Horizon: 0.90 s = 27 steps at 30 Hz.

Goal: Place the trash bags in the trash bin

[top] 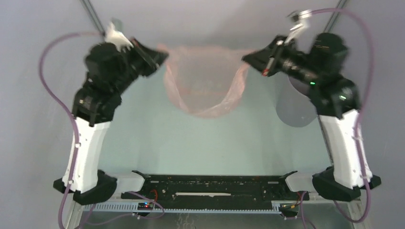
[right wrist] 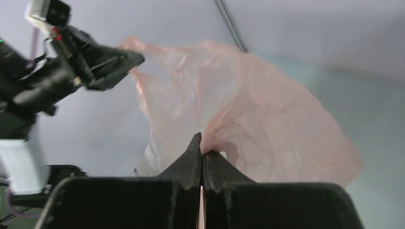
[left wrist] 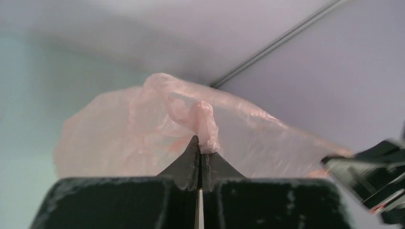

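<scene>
The pale-pink trash bag hangs stretched in the air between my two grippers, its mouth spread wide and its body sagging toward the table. My left gripper is shut on the bag's left rim; a bunched fold of film rises from its closed jaws. My right gripper is shut on the bag's right rim, film billowing from its jaws. The light-grey trash bin stands at the right, partly hidden behind my right arm. The bag is to the left of the bin, apart from it.
The pale table surface spreads below the bag. Grey walls close in at the back and both sides. A black bar runs between the arm bases at the near edge. My left arm shows in the right wrist view.
</scene>
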Tool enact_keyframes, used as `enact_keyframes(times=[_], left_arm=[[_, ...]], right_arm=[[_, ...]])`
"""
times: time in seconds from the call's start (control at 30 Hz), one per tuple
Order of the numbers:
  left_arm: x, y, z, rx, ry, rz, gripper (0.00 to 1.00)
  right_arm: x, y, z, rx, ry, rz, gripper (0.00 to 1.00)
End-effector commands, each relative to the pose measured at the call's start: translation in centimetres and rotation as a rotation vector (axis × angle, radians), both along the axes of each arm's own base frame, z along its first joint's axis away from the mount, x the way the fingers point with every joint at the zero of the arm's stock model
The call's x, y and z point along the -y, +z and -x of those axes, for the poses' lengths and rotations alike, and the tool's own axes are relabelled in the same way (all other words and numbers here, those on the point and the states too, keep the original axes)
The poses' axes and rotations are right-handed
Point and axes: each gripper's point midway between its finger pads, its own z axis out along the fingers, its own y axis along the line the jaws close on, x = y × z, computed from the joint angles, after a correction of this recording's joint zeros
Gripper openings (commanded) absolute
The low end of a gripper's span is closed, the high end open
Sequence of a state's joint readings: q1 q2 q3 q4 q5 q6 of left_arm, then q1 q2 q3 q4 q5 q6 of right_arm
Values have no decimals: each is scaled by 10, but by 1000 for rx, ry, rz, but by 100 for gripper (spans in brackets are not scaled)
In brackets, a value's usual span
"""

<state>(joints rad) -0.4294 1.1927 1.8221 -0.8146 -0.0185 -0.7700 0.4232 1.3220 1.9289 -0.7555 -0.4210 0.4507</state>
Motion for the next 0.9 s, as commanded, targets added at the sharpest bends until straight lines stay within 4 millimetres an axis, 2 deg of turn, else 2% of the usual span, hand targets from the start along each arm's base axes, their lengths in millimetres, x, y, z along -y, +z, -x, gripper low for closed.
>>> enact_keyframes(times=[0.0,0.03,0.07,0.1,0.13,0.17,0.2,0.27,0.3,0.33,0.37,0.43,0.53,0.63,0.83,0.87], left_arm=[[-19,149,71,409,-65,101,0],[-22,145,76,441,-63,113,0],[-23,122,70,418,-41,124,0],[-23,80,54,336,7,135,0],[-17,1,29,174,52,120,0],[-15,-61,19,56,83,106,0],[-14,-134,15,-116,110,89,0],[-6,-260,32,-420,83,50,0],[5,-302,51,-532,15,61,0],[11,-328,68,-588,-18,69,0],[12,-343,80,-599,-19,66,0],[12,-342,95,-542,-20,90,0],[-2,-316,96,-471,44,149,0],[-6,-265,93,-377,27,140,0],[4,-158,92,-235,-101,48,0],[6,-133,92,-192,-122,41,0]], right_arm=[[25,74,48,230,-9,-40,0],[23,69,46,246,-4,-51,0],[19,53,41,242,4,-56,0],[17,31,35,212,1,-53,0],[16,1,28,161,-5,-35,0],[13,-40,18,77,-10,0,0],[10,-86,11,-24,-13,42,0],[10,-184,9,-301,-23,131,0],[9,-227,19,-451,-8,178,0],[4,-256,32,-574,31,225,0],[-5,-272,46,-628,86,269,0],[-24,-280,64,-614,156,325,0],[-42,-262,67,-568,216,271,0],[-46,-229,59,-554,233,169,0],[-43,-145,54,-435,251,54,0],[-42,-136,54,-419,250,47,0]])
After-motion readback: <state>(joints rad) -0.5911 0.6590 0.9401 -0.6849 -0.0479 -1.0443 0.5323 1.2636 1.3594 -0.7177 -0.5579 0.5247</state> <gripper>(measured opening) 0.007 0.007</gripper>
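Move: The trash bag is already pinched between both shut grippers, high over the table. Its middle hangs about 11 cm to the right of the left gripper, 12 cm below it and perhaps 2 cm back. From the right gripper it lies about 11 cm to the left, 12 cm down and level or slightly back. The trash bin stands some 26 cm to the right of the right gripper, 3 cm farther out and about 35 cm below. Keep both grippers shut on the bag and flap it: lift both roughly 10 cm, then whip them down together towards the table, the left about 50 cm while drawing back, the right a little less, fingertips tipping steeply down. Turn back up without pausing, raising the left some 20 cm and the right 15 cm as the wrists begin levelling. ##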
